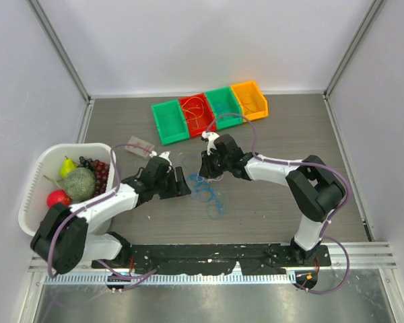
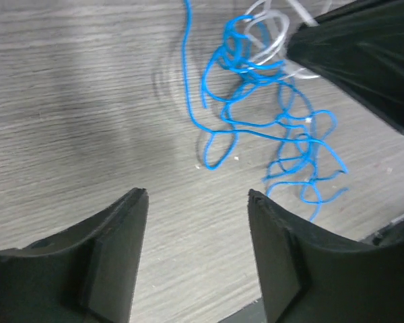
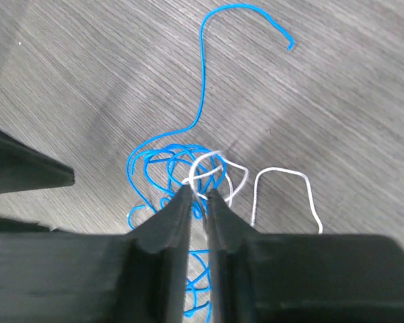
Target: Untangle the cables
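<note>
A tangled blue cable [image 1: 210, 193] lies on the table between the arms. It also shows in the left wrist view [image 2: 256, 128] and the right wrist view [image 3: 202, 87]. A whitish cable [image 3: 283, 171] loops through its top end and shows in the left wrist view [image 2: 269, 27]. My right gripper [image 3: 200, 193] is shut on a loop of the whitish cable where it crosses the blue one; in the top view it [image 1: 205, 169] sits at the tangle's far edge. My left gripper [image 2: 196, 195] is open and empty, just left of the tangle [image 1: 182, 183]. An orange-yellow cable [image 1: 196, 112] lies in the red bin.
A row of bins stands at the back: green [image 1: 170, 121], red [image 1: 190, 101], green [image 1: 223, 106], orange [image 1: 250, 99]. A white basket [image 1: 37, 176] of fruit stands at the left. A small clear packet [image 1: 140, 145] lies near the left arm.
</note>
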`<action>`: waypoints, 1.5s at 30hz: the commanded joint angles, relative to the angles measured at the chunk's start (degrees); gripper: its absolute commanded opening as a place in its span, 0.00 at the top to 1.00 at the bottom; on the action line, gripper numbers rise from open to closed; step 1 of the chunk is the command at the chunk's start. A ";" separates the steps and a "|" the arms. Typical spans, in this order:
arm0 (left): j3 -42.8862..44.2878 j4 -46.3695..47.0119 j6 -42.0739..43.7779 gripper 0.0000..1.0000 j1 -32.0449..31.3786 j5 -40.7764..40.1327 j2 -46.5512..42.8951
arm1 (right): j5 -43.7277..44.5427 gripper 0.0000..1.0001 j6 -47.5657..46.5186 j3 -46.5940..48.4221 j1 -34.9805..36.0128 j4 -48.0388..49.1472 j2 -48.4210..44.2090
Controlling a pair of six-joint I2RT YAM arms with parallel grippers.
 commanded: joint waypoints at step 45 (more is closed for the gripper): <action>4.16 10.92 3.34 0.11 1.19 25.63 -32.01 | -5.82 0.99 4.07 18.08 3.83 -17.67 -45.53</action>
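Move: The white cable is already at the right fingertips, its bunch centred about 3 cm to that hand's right, level fore-and-aft and 1 cm below. Tangled with it, the blue cable's heap lies some 5 cm back, directly below that line and about 1 cm down, while the red bin stands roughly 23 cm ahead and 2 cm left at similar height. From the left hand, the white cable is about 5 cm ahead, 8 cm right and 3 cm lower. The right fingers shut fully on the white cable and haul it up off the table and away from the blue cable, the hand climbing to some 45 cm while drawing back about 13 cm and somewhat right, its fingers tilting up towards level, before sinking a few centimetres with the grip kept. Meanwhile the left hand opens wider and hops up, reaches forward, right and down towards the place where the cables crossed, draws back left, then rises to end about 16 cm higher, tipping its fingers up, with nothing held. ##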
